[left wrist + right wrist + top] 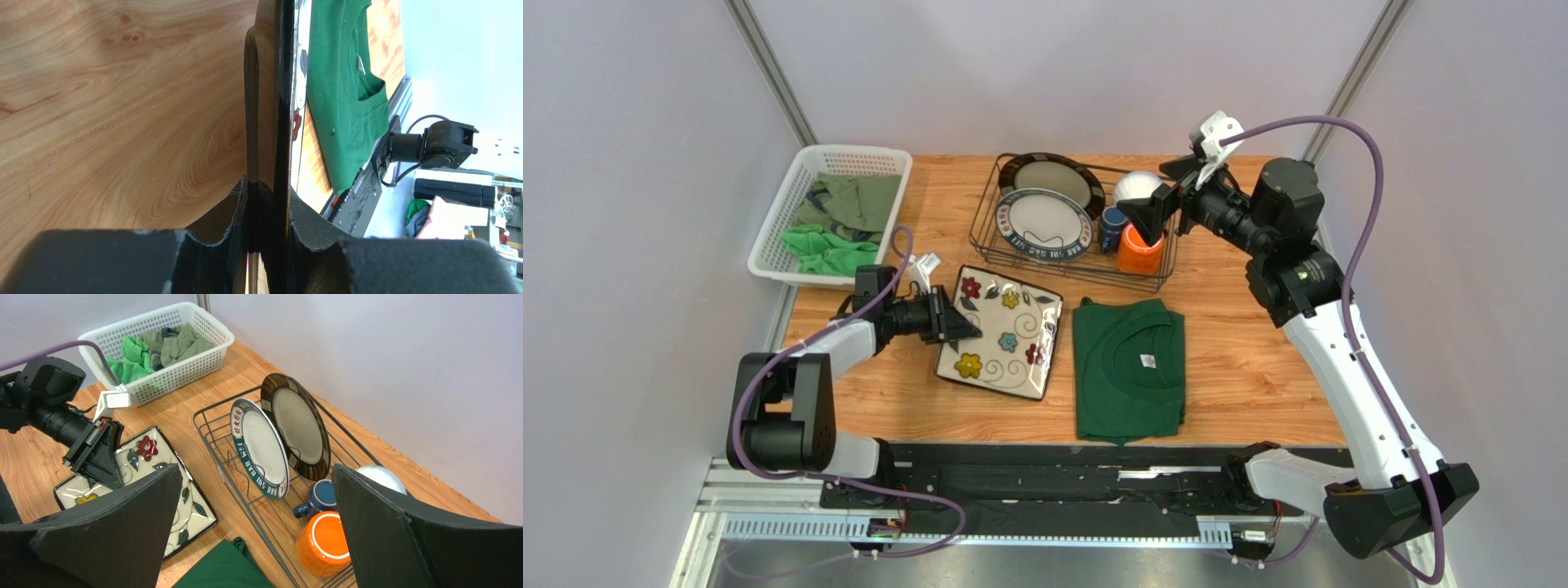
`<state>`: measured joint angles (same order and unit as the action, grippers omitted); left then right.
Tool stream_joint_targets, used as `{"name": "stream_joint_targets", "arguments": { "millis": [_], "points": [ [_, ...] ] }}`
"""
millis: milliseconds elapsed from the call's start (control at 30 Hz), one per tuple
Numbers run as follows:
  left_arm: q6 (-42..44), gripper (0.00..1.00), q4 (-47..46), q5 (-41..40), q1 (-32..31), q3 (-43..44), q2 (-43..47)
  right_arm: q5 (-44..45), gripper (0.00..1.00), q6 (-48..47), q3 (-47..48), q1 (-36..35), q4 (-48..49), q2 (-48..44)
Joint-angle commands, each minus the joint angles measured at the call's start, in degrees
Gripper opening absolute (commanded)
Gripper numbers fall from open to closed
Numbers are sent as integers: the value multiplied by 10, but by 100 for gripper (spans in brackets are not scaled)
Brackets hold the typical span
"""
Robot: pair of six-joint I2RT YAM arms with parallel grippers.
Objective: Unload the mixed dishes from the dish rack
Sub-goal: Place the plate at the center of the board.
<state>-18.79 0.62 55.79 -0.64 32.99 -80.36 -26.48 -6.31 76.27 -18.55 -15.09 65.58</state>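
The square flower-patterned plate (1008,331) is held just above the wood table in front of the dish rack (987,227). My left gripper (962,326) is shut on its left edge; the left wrist view shows the dark rim (282,92) clamped between the fingers (319,226). Still in the rack are two round dark-rimmed plates (1044,227) (1053,178) standing on edge, a white bowl (1136,188), a dark blue mug (1113,227) and an upside-down orange mug (1140,251). My right gripper (1161,214) is open and empty above the mugs (323,542).
A white perforated basket (830,214) with green cloths stands at the back left. A folded dark green shirt (1128,368) lies right of the square plate. Walls close in the back and sides.
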Motion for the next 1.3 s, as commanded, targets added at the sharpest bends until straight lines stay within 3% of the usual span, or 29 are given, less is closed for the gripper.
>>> {"name": "stream_joint_targets", "arguments": {
  "millis": [0, 733, 867, 1067, 1267],
  "points": [
    [3, 0, -46, 63, 3, -2, 14, 2, 100, -12, -15, 3, 38, -18],
    [-7, 0, -30, 51, 3, 39, -175, -22, 100, -44, -77, 3, 69, -10],
    [-6, 9, -25, 55, 4, 46, -194, -27, 100, -43, -76, 3, 69, -4],
    [-4, 37, -20, 51, 3, 48, -188, -33, 100, -43, -72, 2, 69, 2],
    [-1, 50, -10, 29, 3, 49, -166, -40, 100, -36, -74, 3, 70, -3]
  ]
}}
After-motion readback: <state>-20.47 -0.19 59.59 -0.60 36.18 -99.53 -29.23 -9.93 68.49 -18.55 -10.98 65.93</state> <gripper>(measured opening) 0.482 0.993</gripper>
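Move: The left hand holds the flowered square plate by its left rim, and the bare spot at the board's middle where it is to lie is about 5 cm to the hand's right, 2 cm back and 7 cm below. From the same hand, the green shirt is roughly 23 cm right and 5 cm back, the dish rack's middle some 19 cm ahead and 16 cm right. The spot is about 20 cm left of the empty right hand, 8 cm back and 38 cm below. Downward goes the left hand, about 6 cm in all, at first easing back 2 cm and tipping the plate's far side down some 15 degrees towards the board, then creeping slightly forward again; near the end its fingers open from their pinch on the rim to about half wide. The right hand, still wide open, sinks about 5 cm near the rack. ##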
